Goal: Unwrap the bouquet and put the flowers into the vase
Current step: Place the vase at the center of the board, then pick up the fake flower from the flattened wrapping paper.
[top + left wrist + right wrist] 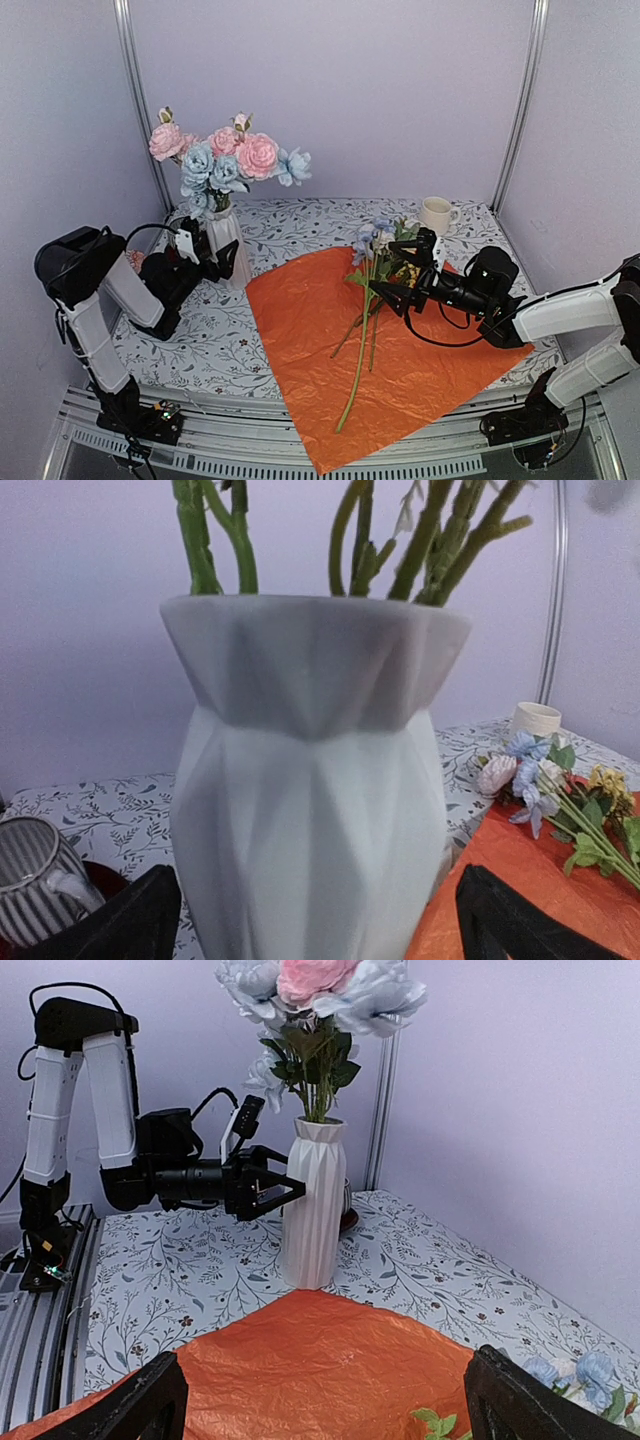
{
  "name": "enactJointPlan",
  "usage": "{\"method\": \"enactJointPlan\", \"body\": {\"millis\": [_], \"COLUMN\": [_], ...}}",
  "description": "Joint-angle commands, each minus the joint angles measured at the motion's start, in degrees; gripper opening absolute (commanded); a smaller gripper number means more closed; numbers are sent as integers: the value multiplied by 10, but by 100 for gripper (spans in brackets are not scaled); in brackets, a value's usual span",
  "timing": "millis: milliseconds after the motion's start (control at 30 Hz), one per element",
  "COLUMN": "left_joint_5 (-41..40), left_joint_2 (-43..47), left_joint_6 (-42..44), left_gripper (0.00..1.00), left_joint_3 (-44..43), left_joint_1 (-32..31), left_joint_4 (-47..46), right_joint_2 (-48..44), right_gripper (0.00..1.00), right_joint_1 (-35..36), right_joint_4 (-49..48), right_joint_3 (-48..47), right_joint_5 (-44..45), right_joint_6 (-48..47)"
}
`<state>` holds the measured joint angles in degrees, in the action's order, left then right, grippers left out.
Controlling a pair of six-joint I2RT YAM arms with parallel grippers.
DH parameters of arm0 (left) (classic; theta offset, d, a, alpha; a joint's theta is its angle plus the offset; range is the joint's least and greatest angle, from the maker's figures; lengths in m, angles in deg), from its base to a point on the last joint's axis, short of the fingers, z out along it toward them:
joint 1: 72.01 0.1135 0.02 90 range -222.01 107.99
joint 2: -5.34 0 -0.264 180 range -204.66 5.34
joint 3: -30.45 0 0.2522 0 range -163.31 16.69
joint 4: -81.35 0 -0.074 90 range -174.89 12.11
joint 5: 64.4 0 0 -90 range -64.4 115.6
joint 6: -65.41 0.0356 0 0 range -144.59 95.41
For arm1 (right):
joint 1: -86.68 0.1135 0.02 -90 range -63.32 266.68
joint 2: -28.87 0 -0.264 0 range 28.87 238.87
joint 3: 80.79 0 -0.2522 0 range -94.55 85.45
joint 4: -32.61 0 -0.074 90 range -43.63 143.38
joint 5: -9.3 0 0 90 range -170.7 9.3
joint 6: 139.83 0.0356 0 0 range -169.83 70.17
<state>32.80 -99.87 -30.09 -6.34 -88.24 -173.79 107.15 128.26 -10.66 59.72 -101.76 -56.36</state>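
The white ribbed vase [226, 238] stands at the back left with pink and blue flowers [228, 157] in it. My left gripper [218, 252] is open, one finger on each side of the vase [310, 810] with a gap to its wall. The bouquet's orange paper [400, 370] lies spread flat, and several loose flowers [368, 300] rest on it. Over their upper stems my right gripper [395, 283] hovers open with nothing between its fingers. In the right wrist view the vase [314, 1210], the left gripper [270, 1186] and the paper [300, 1360] show.
A cream mug [436, 214] stands at the back right behind the flowers. A striped grey cup [30, 880] on a red saucer sits just left of the vase. Enclosure walls and posts ring the floral tablecloth [210, 340].
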Motion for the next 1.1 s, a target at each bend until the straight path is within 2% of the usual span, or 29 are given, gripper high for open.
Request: {"method": "enactJointPlan", "body": {"millis": [0, 167, 300, 333, 433, 533, 633, 733, 867, 1067], "left_joint_5": [-3, -21, -31, -34, -42, -41, -36, -45, -42, -49], "left_joint_2": [29, 70, 129, 151, 228, 321, 405, 472, 510, 486], "left_joint_6": [-7, -28, -72, -84, -120, -163, -201, -216, -255, -294], "left_gripper": [98, 98, 98, 98, 98, 98, 98, 98, 98, 98], "left_joint_3": [25, 76, 124, 135, 157, 142, 95, 62, 52, -6], "left_joint_1": [-2, -3, -9, -13, -34, -50, -53, -52, -51, -47], "left_joint_4": [-137, -122, -73, -52, 54, 252, 460, 583, 644, 762], "right_joint_2": [4, -26, -28, -26, -24, -14, 8, 39, 79, 125], "right_gripper": [99, 99, 99, 94, 70, 54, 50, 50, 50, 47], "right_joint_1": [-2, -3, -2, -3, -2, -3, -3, -3, 6, 44], "right_joint_4": [-10, 81, 265, 306, 446, 558, 611, 653, 677, 707], "right_joint_3": [7, -12, -75, -91, -141, -168, -180, -195, -205, -242], "right_joint_5": [13, 56, 132, 149, 201, 230, 216, 183, 159, 185], "right_joint_6": [14, 71, 216, 245, 341, 414, 451, 477, 510, 543]}}
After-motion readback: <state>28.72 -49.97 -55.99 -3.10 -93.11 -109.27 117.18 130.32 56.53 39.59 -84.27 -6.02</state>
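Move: My left hand is open at the vase, whose middle is about 3 cm ahead, 1 cm to its right and 3 cm lower; the striped cup sits some 12 cm ahead and 10 cm to that hand's left, about 13 cm below. From my right hand, the loose flowers on the orange paper are roughly 14 cm ahead, 2 cm to the right and 24 cm down, and the vase's middle is 18 cm ahead, 30 cm left and 12 cm lower. I draw my left hand, its fingers still wide open, about 8 cm straight back off the vase, lift it some 6 cm, then let it dip again as it tips downward. Meanwhile my right hand swings from level to pointing down, reaching briefly forward, then sinking about 17 cm towards the stems with slight drifts back and right, fingers narrowing to half open. ##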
